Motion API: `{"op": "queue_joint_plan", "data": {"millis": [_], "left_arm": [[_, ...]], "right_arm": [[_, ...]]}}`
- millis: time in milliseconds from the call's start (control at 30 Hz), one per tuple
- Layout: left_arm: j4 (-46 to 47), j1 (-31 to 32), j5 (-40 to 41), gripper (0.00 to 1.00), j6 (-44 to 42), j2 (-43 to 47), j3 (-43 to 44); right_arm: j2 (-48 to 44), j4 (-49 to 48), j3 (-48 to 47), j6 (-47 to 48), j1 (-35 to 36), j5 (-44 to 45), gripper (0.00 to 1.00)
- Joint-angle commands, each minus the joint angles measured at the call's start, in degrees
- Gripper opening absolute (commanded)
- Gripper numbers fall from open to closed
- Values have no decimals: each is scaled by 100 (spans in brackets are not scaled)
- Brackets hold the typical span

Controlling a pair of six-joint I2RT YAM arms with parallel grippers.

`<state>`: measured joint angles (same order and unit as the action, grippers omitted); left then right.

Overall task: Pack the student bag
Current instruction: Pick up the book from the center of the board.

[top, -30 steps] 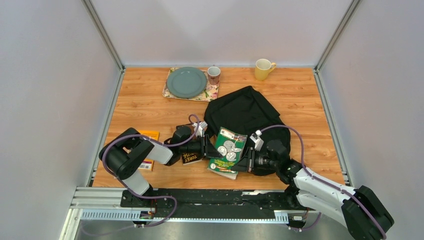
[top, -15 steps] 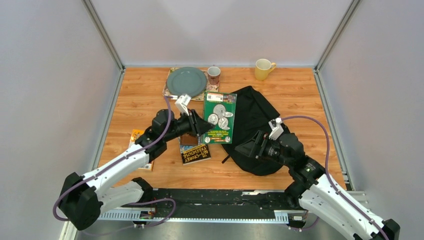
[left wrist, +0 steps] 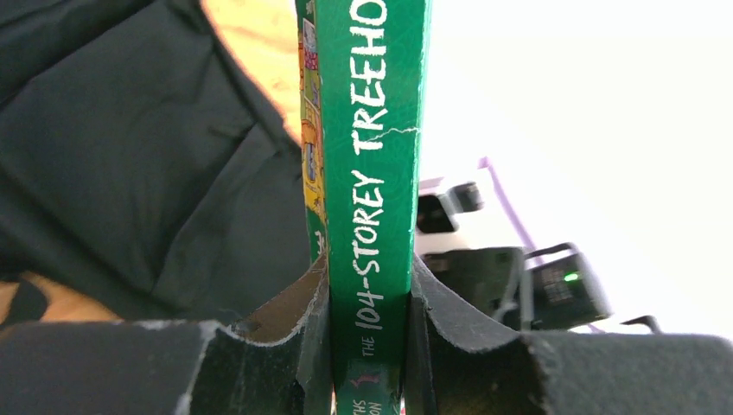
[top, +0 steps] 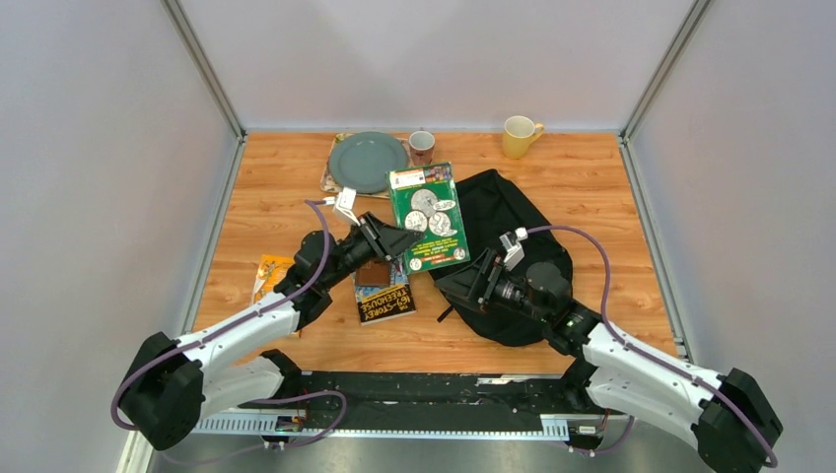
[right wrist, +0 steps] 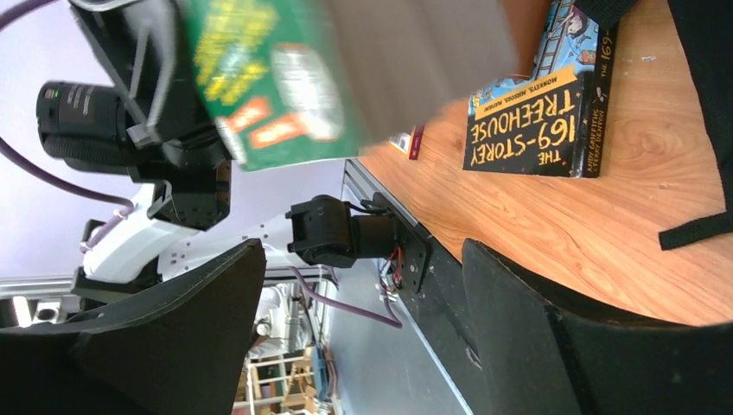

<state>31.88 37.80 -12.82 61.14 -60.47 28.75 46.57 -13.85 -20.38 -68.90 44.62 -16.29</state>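
The student bag (top: 513,232), a black fabric backpack, lies flat right of the table's centre; its dark cloth (left wrist: 130,164) fills the left of the left wrist view. My left gripper (top: 401,239) (left wrist: 367,346) is shut on the spine of a green book (top: 426,215) (left wrist: 373,156), which it holds raised roughly flat over the bag's left rim. The right gripper (top: 456,285) (right wrist: 363,320) hovers open by the bag's near-left edge with nothing between its fingers (right wrist: 553,337). The green book (right wrist: 268,86) shows blurred above it.
A dark "169-Storey Treehouse" book (top: 383,299) (right wrist: 540,104) lies flat left of the bag. An orange book (top: 268,277) lies near the left edge. At the back stand a grey plate (top: 367,162) on a placemat, a small cup (top: 422,147) and a yellow mug (top: 519,135).
The right gripper has opened and moved up. The left gripper carried the book up and toward the back, over the bag's left rim.
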Motion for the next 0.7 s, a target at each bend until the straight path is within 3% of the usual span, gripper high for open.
{"op": "queue_joint_plan", "data": {"millis": [0, 167, 400, 667], "left_arm": [[1953, 26, 200, 0, 653, 123, 96], [2340, 43, 262, 0, 1039, 114, -98], [2446, 61, 473, 0, 1093, 149, -282], [2876, 69, 236, 0, 1478, -79, -230]], "right_arm": [[361, -1627, 17, -466, 47, 240, 87], [836, -2420, -317, -273, 29, 390, 89], [1346, -3202, -652, -149, 55, -119, 89], [1258, -2975, -554, -9, 12, 416, 89]]}}
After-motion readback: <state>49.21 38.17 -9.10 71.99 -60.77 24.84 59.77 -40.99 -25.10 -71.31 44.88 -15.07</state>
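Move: The green book is already pinched by its spine in the left hand; its middle lies some 4 cm ahead and 4 cm to the right of that hand, about level. From the right hand, open and empty, it is about 12 cm ahead, 4 cm left and 6 cm up. The black book lies roughly 15 cm left of the right hand, about 1 cm ahead and 15 cm down; the black bag some 13 cm right, 9 cm ahead and 13 cm down. Keeping its pinch on the green book's spine, the left hand lifts it about 5 cm and rolls some 15 degrees, so the book's right side comes up. The right hand climbs about 8 cm while reaching forward and left, fingers wide open and tipping upward, to bring them around the book's near bottom corner; it doesn't close, and contact there can't be made out. ##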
